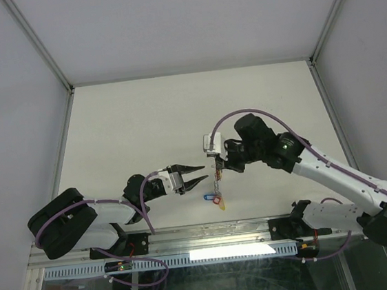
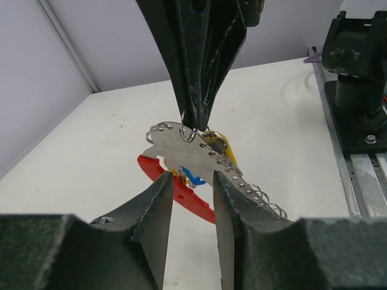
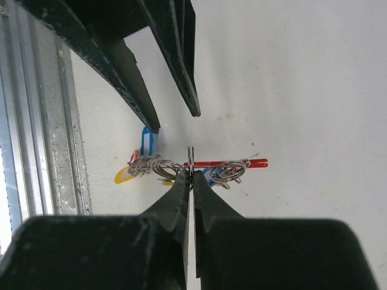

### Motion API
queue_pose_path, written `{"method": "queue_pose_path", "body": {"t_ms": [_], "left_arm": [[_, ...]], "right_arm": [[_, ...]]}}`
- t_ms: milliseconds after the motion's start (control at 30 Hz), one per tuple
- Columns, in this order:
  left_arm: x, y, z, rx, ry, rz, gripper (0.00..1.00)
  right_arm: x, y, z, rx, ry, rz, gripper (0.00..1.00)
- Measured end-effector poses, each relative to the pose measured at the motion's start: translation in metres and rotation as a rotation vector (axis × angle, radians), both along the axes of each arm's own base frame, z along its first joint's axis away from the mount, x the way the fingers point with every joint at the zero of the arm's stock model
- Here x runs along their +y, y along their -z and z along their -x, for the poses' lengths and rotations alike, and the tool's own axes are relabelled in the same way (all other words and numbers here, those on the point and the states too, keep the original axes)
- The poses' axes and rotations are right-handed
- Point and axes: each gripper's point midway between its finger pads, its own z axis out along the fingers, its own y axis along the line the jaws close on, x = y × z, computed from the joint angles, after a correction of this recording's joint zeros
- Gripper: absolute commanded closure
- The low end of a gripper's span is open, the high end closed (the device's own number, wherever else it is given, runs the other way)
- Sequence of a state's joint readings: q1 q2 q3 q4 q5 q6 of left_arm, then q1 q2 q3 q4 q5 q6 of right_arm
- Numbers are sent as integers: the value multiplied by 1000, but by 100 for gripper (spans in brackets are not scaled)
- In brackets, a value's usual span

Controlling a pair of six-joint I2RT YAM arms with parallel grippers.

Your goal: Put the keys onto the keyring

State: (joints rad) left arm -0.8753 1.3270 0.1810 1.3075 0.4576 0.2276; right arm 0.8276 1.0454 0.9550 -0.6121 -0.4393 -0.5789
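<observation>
The keyring hangs above the table, its grey straight bar (image 2: 184, 151) lined with small wire rings and its red arc (image 2: 184, 196) below. My right gripper (image 3: 190, 172) is shut on the bar's upper edge, at a small ring (image 2: 187, 134). The keys dangle from the rings; a blue tag (image 3: 146, 140) and a yellow tag (image 3: 123, 176) show, and the cluster (image 1: 216, 199) hangs well above the table. My left gripper (image 2: 191, 175) stands open just short of the keyring, nothing between its fingers (image 2: 158, 211). In the top view it (image 1: 205, 173) is left of the right gripper (image 1: 217, 172).
A metal rail (image 1: 210, 235) runs along the table's near edge, in front of the keys. The right arm's base (image 2: 357, 90) stands on that rail. White walls (image 1: 29, 100) close the table on three sides.
</observation>
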Motion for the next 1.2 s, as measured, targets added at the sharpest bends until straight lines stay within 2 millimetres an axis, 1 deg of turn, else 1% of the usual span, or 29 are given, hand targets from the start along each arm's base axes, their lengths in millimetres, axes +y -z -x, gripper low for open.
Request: {"method": "queue_pose_path", "body": {"t_ms": [67,200,300,367,467,567,633,667,733,800,833,900,933,1000,1067,1100,1200], "left_arm": [[0,0,-1,3,-9,0,69],[1,1,-2,5,-13,-2,69],[1,1,-3,5,-16,-4,70],[1,2,-5,5,-26,-10,70],[2,4,-7,4,-43,-23,71],[2,7,-9,7,-46,-38,71],[1,8,-10,9,-52,-47,71],[1,10,-11,8,-54,-53,71],[2,12,-12,11,-62,-64,72],[2,13,-13,11,-69,-69,72],[3,13,-14,11,-72,-69,72],[3,11,-14,7,-75,-66,72],[3,10,-14,4,-75,-64,72],[4,9,-14,1,-77,-63,72],[4,9,-14,0,-79,-65,72],[4,10,-15,0,-82,-68,72],[5,13,-17,3,-92,-80,72]], "right_arm": [[-3,3,-5,31,29,80,100],[-13,16,-18,98,115,284,100],[-21,24,-22,131,167,395,100],[-25,23,-23,150,195,454,100],[-25,18,-27,156,232,527,100],[-17,15,-36,150,268,612,100],[-13,20,-41,145,294,663,100],[-15,25,-42,142,313,694,100],[-29,34,-41,148,354,772,100],[-45,36,-41,160,404,825,100],[-52,36,-42,168,433,841,100],[-55,31,-44,180,460,844,100],[-51,26,-46,182,467,829,100],[-33,14,-49,164,456,786,100],[-21,9,-51,141,453,763,100],[-20,10,-49,137,451,766,100],[-37,22,-47,173,481,822,100]]}}
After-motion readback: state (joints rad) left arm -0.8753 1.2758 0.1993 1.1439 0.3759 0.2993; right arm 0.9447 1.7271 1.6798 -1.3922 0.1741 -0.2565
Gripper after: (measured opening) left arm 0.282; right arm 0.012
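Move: The right hand already pinches the keyring by a small wire loop; the grey keyring plate's middle hangs about 5 cm below it, 1 cm back and 1 cm left. The coloured keys dangle some 4 cm back, 1 cm left and 7 cm below, and the left hand's open fingertips wait 4 cm left, 2 cm back and 3 cm lower. From the left hand the keyring lies about 5 cm right, 1 cm ahead and 2 cm lower. Still pinching the loop, the right hand swings forward-right about 5 cm, tips its fingers steeply down and rocks sideways. ##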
